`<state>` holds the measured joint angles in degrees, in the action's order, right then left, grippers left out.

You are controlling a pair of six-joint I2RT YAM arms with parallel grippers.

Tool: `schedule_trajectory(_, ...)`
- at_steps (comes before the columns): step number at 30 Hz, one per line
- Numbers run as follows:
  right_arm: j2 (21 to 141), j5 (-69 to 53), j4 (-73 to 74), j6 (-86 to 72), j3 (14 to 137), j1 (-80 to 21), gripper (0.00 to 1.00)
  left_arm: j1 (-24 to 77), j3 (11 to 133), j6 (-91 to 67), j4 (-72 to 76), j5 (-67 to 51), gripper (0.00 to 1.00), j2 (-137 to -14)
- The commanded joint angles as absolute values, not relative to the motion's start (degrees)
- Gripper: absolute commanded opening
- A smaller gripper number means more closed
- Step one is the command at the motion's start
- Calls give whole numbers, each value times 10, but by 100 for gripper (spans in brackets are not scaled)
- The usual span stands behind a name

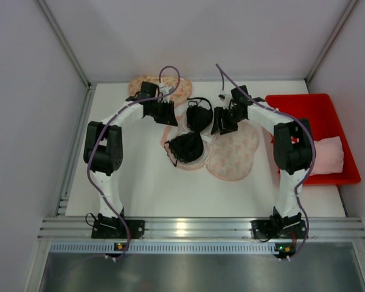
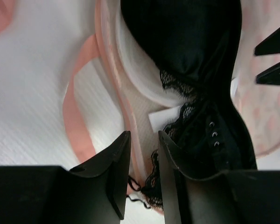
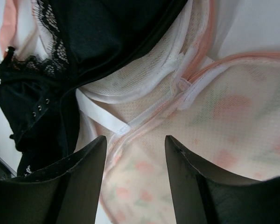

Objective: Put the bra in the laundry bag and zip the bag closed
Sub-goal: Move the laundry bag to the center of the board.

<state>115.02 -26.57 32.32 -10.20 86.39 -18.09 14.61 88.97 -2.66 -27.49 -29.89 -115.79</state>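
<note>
The black lace bra (image 1: 187,147) lies on the opened pink floral laundry bag (image 1: 234,152) at mid-table, its two cups one behind the other. My left gripper (image 1: 168,115) hangs at the bag's left edge. In the left wrist view it (image 2: 143,133) is open, with the bag's pink rim (image 2: 107,60) and a bit of lace running through the gap, beside the bra (image 2: 186,42). My right gripper (image 1: 222,125) is at the bra's right. It (image 3: 135,137) stands open over the bag's floral mesh (image 3: 214,121) near the zip seam, with the bra (image 3: 107,28) to its upper left.
A red bin (image 1: 316,115) holding a folded white cloth (image 1: 328,155) stands at the right edge. Another pink floral piece (image 1: 182,91) lies behind the left arm. A pink strap loop (image 2: 70,107) trails left of the bag. White walls close in both sides.
</note>
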Motion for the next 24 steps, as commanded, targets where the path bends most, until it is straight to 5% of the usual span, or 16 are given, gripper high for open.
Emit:
schedule_trajectory(1,1166,-275,308,-108,880,-188,54,144,940,-85,-234,-348,36,-1195)
schedule_trajectory(14,1194,-282,308,-74,875,-189,53,145,986,-127,-214,-331,36,-1284)
schedule_trajectory(21,1195,-295,305,-69,861,-190,52,142,916,-115,-214,-340,5,-1249)
schedule_trajectory(24,1181,-305,295,-69,829,-199,52,138,867,-106,-214,-344,0,-1217)
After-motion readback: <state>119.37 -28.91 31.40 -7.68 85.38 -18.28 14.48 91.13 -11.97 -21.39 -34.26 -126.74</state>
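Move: The laundry bag's left rim lies about 3 cm ahead of the left hand, 2 cm to its right and 7 cm below. From that hand, the bra's far cup is some 5 cm ahead and 10 cm right, its near cup 6 cm back and 5 cm right. The right hand has the bag's middle seam about 5 cm below it and 1 cm back, with the white tab 2 cm back and 3 cm left. Left hand drops about 6 cm, edging right, and pinches the bag's left rim; right sinks 3 cm, fingers open. ##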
